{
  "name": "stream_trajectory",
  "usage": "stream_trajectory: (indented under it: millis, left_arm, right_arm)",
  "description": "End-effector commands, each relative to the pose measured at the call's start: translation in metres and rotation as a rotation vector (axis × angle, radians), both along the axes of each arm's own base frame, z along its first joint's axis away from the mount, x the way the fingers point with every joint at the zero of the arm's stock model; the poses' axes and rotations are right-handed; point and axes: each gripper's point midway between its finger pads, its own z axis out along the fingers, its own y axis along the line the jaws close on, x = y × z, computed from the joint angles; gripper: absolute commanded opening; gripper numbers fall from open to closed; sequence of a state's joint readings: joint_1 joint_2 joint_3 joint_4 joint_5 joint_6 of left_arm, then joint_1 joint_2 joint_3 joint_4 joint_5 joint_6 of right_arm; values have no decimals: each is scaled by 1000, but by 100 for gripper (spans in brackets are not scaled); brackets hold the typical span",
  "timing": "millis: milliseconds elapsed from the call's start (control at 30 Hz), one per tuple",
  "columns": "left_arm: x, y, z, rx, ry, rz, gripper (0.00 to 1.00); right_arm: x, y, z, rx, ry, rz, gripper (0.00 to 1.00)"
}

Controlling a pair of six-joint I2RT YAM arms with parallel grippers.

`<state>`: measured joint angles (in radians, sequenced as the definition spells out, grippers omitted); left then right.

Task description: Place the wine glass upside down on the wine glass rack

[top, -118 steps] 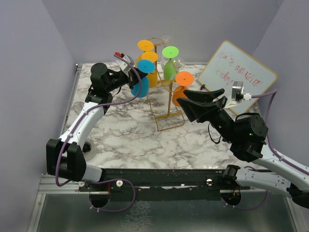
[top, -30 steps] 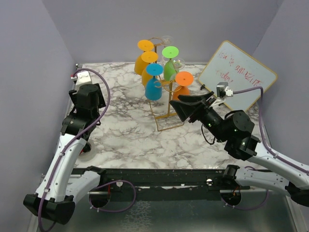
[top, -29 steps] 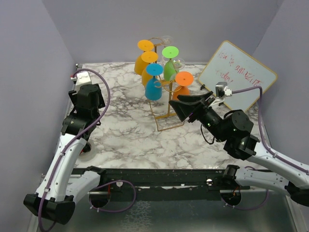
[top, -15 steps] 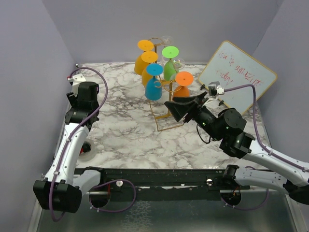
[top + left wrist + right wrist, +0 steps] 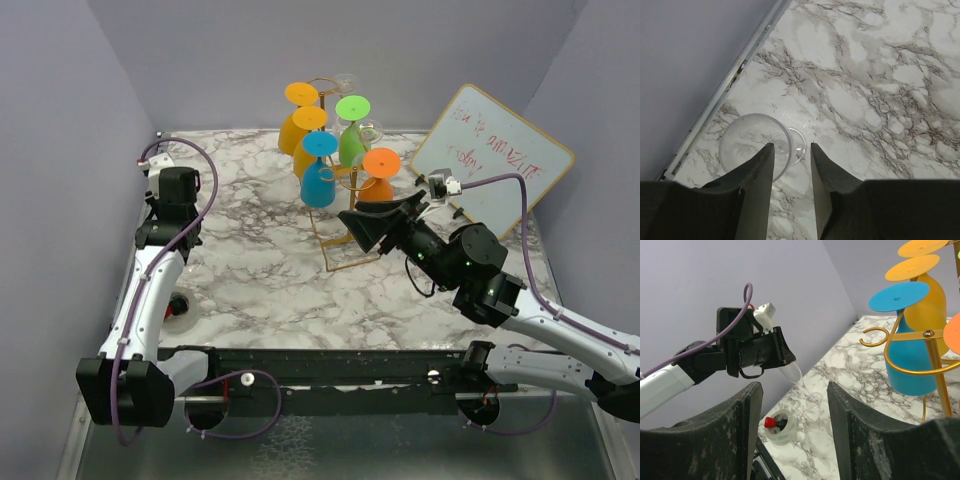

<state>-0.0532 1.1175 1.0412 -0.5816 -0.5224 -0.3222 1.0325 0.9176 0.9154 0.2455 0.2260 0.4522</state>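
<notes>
A clear wine glass [image 5: 754,146] stands on its foot [image 5: 813,399] on the marble near the left wall. My left gripper [image 5: 792,146] hovers right above it, open with narrowed jaws. Its left finger [image 5: 760,175] overlaps the rim and its right finger sits outside the bowl. In the right wrist view the bowl [image 5: 792,372] reaches up to the left gripper [image 5: 787,360]. The golden wine glass rack [image 5: 349,200] stands mid-table with several coloured glasses hanging upside down. My right gripper [image 5: 358,228] is open and empty high up beside the rack's top.
A tape roll [image 5: 781,426] holding a red-capped item lies near the front left edge [image 5: 180,308]. A whiteboard [image 5: 490,155] leans at the back right. The orange glass hangs closest to my right gripper. Purple walls close in the table.
The blue glass, earlier in my left gripper, now hangs on the rack. My left arm pulled back to the left wall and its jaws opened partway. My right gripper edged left toward the rack.
</notes>
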Motion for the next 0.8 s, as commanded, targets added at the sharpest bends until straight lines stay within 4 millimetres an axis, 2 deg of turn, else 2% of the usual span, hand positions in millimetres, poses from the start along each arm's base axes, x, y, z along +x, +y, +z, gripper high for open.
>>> stream_trajectory:
  millis: [0, 200, 300, 400, 533, 667, 767]
  left_arm:
    - [5, -8, -12, -52, 12, -41, 32]
    - [5, -15, -20, -77, 39, -84, 10]
    - [5, -25, -17, -106, 37, -137, 0]
    - [6, -40, -9, -154, 26, -211, 0]
    - [5, -72, 10, -258, 0, -363, 0]
    - [2, -103, 37, -366, -58, -498, 0]
    - [-2, -114, 62, -407, -121, -551, 0]
  right_arm:
    - [-6, -1, 11, 32, -14, 22, 59]
    - [-6, -1, 10, 38, -9, 27, 59]
    - [-7, 0, 11, 40, -9, 32, 59]
    - [-7, 1, 10, 36, -7, 37, 59]
    - [-4, 7, 4, 10, 21, 41, 59]
    - [0, 13, -2, 18, 69, 34, 59]
    - [1, 19, -5, 40, 106, 48, 61]
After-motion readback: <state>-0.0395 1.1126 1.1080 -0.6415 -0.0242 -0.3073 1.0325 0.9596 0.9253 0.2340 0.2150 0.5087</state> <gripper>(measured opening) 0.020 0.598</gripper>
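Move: The clear wine glass stands upright right at my open left fingers, the side of its bowl between the pads; its middle is about 2 cm left, 1 cm back and some 7 cm below. The pot with the red thing is some 19 cm behind my left hand and 2 cm left; the blue glass on the rack is about 31 cm right, 6 cm ahead and higher. From my right hand the clear glass lies roughly 40 cm left, 12 cm ahead, well below. I shut my left fingers on the clear glass's bowl near the rim, one finger inside and one outside, while sinking about 1 cm. Then, keeping that pinch, I swing it to the right towards the rack, some 8 cm and picking up speed, turning my hand about 20 degrees clockwise and rolling its left side down. ##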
